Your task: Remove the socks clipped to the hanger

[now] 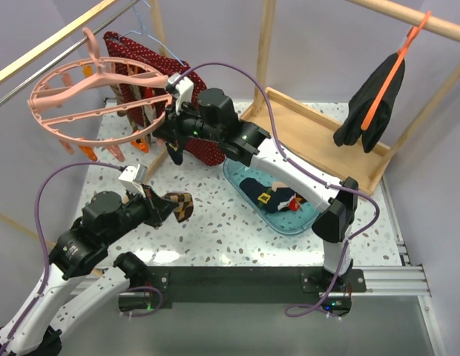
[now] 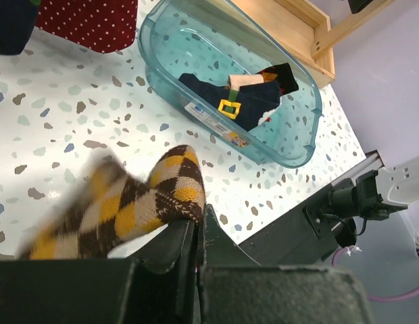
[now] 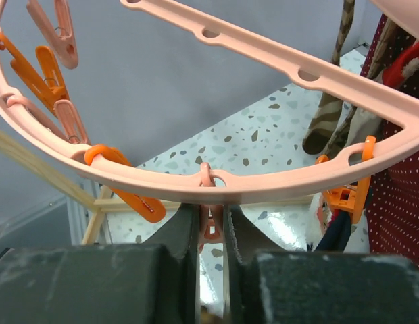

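The round pink hanger [image 1: 89, 89] hangs at the back left, its ring [image 3: 263, 57] crossing the right wrist view. My right gripper [image 1: 169, 127] [image 3: 211, 210] is right under the ring, shut on a small pink clip [image 3: 211, 233]. Socks still hang from clips at the right: a brown-and-tan one [image 3: 331, 115] and a dark navy one [image 3: 334, 233] under an orange clip [image 3: 346, 196]. My left gripper [image 1: 165, 206] [image 2: 199, 216] is well above the table, shut on a brown-and-yellow argyle sock [image 2: 128, 202] [image 1: 182, 204].
A clear teal bin [image 1: 308, 222] [image 2: 301, 148] holds navy socks [image 1: 271, 194] [image 2: 230, 94]. A red white-dotted cloth [image 1: 204, 144] hangs behind the right gripper. A black garment [image 1: 371, 104] on an orange hanger [image 1: 393, 70] hangs at the back right, above a wooden frame [image 1: 311, 122].
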Robot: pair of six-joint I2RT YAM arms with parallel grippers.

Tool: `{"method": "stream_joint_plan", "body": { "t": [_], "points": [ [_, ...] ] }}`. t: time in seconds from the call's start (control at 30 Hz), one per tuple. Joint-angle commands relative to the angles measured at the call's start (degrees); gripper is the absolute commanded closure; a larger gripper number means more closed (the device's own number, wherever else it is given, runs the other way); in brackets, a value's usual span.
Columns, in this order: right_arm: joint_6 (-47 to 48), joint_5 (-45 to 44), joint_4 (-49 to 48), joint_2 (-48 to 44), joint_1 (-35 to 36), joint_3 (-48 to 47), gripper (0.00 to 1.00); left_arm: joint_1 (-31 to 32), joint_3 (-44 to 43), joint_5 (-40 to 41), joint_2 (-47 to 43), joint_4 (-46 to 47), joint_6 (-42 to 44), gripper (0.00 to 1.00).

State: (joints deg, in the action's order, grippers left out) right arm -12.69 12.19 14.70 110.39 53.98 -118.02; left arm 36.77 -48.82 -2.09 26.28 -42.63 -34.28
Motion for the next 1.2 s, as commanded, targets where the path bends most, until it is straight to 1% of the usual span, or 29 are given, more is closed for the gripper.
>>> {"method": "stream_joint_plan", "body": {
  "t": [0.0,0.03,0.07,0.1,0.17,0.23,0.27,0.37,0.47,0.57,0.6,0.63,0.7,0.77,0.83,0.87,0.93,0.97,1.07,1.1,1.17],
  "points": [
    [-0.4,0.2,-1.6,-0.7,-0.1,-2.3,1.0,0.0,-0.8,-1.2,0.3,1.1,1.0,1.0],
    [-0.4,0.3,-1.6,-0.7,-0.1,-2.2,1.0,0.0,-0.7,-1.1,0.4,1.1,1.0,1.0],
    [-0.4,0.5,-1.5,-0.8,0.0,-2.1,0.9,0.0,-0.6,-1.1,0.4,1.2,0.9,1.0],
    [-0.4,0.5,-1.3,-0.9,-0.1,-2.0,0.82,0.1,-0.6,-1.1,0.3,1.4,0.9,1.0],
    [-0.5,0.1,-0.7,-1.1,-0.1,-1.9,0.69,0.0,-0.6,-1.2,0.3,1.6,0.8,1.0],
    [-0.6,-0.2,-0.2,-1.5,-0.1,-1.3,0.6,0.0,-0.6,-1.2,0.5,1.7,0.8,1.0],
    [-0.7,-0.3,0.2,-1.7,-0.1,-1.2,0.52,0.0,-0.6,-1.2,0.5,1.7,0.8,1.0],
    [-0.6,-0.3,0.7,-2.7,-0.1,0.6,0.41,0.0,-0.4,-1.3,0.8,1.9,0.9,1.0],
    [0.2,-0.3,1.6,-4.0,-0.1,1.9,0.34,0.0,-0.2,-1.4,1.1,2.1,0.9,1.0],
    [1.3,-1.4,3.4,-5.8,-0.1,3.9,0.23,0.0,-0.3,-1.5,1.1,2.4,0.9,1.0],
    [1.5,-1.9,3.7,-6.4,-0.1,4.6,0.22,0.0,-0.2,-1.5,1.2,2.4,1.0,1.0],
    [2.0,-2.7,4.0,-8.0,0.0,5.5,0.18,0.0,-0.3,-1.4,1.3,2.4,1.0,1.0],
    [2.5,-3.3,4.2,-10.0,-0.1,8.9,0.15,0.0,-0.2,-1.4,1.4,2.4,1.1,1.0],
    [3.7,-4.6,4.2,-13.4,-0.1,13.3,0.08,0.0,-0.2,-1.6,1.7,2.6,1.1,1.0],
    [5.3,-5.9,4.5,-15.6,-0.1,16.5,0.06,0.0,-0.1,-1.8,1.8,2.6,1.2,1.0],
    [5.8,-7.2,5.1,-18.3,-0.1,19.8,0.04,0.0,-0.3,-2.0,1.9,2.6,1.2,1.0],
    [7.3,-8.0,5.2,-21.3,-0.1,23.6,0.01,0.1,-0.5,-2.1,2.0,2.6,1.4,1.0],
    [7.8,-7.7,5.0,-24.0,-0.1,27.3,0.01,0.1,-0.6,-2.3,2.2,2.7,1.4,1.0],
    [8.7,-4.2,5.1,-27.8,-0.3,33.7,0.01,0.0,-1.3,-2.7,2.5,2.8,1.6,1.0],
    [8.9,0.3,5.0,-30.2,-0.4,35.1,0.02,0.0,-1.4,-3.1,2.5,3.1,1.8,1.0],
    [8.6,6.2,4.3,-32.2,-0.4,38.6,0.04,0.0,-1.4,-3.7,2.5,3.8,1.8,1.0]
  ]
}}
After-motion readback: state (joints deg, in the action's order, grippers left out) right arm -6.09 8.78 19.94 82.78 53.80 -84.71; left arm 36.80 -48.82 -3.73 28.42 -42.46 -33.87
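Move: The right fingers are shut on a pink clip at the hanger rim. The checkered sock, already free of it, hangs from the left fingers about 16 cm back, 4 cm right and 17 cm below the right hand. From the right hand the Santa sock hangs 4 cm ahead, 1 cm right, 13 cm down; the blue basin is 5 cm back, 31 cm right, 33 cm down. From the left hand the checkered sock is 1 cm ahead, 2 cm right, 5 cm below. The right fingers let go of the pink clip, spreading wide as the hand first sinks a little off the rim, then sweeps right, about 12 cm in all, and some 6 cm back and 5 cm down towards the checkered sock, its left side tipping down roughly 10 degrees. The left hand stays put, keeping its pinch on that sock. ##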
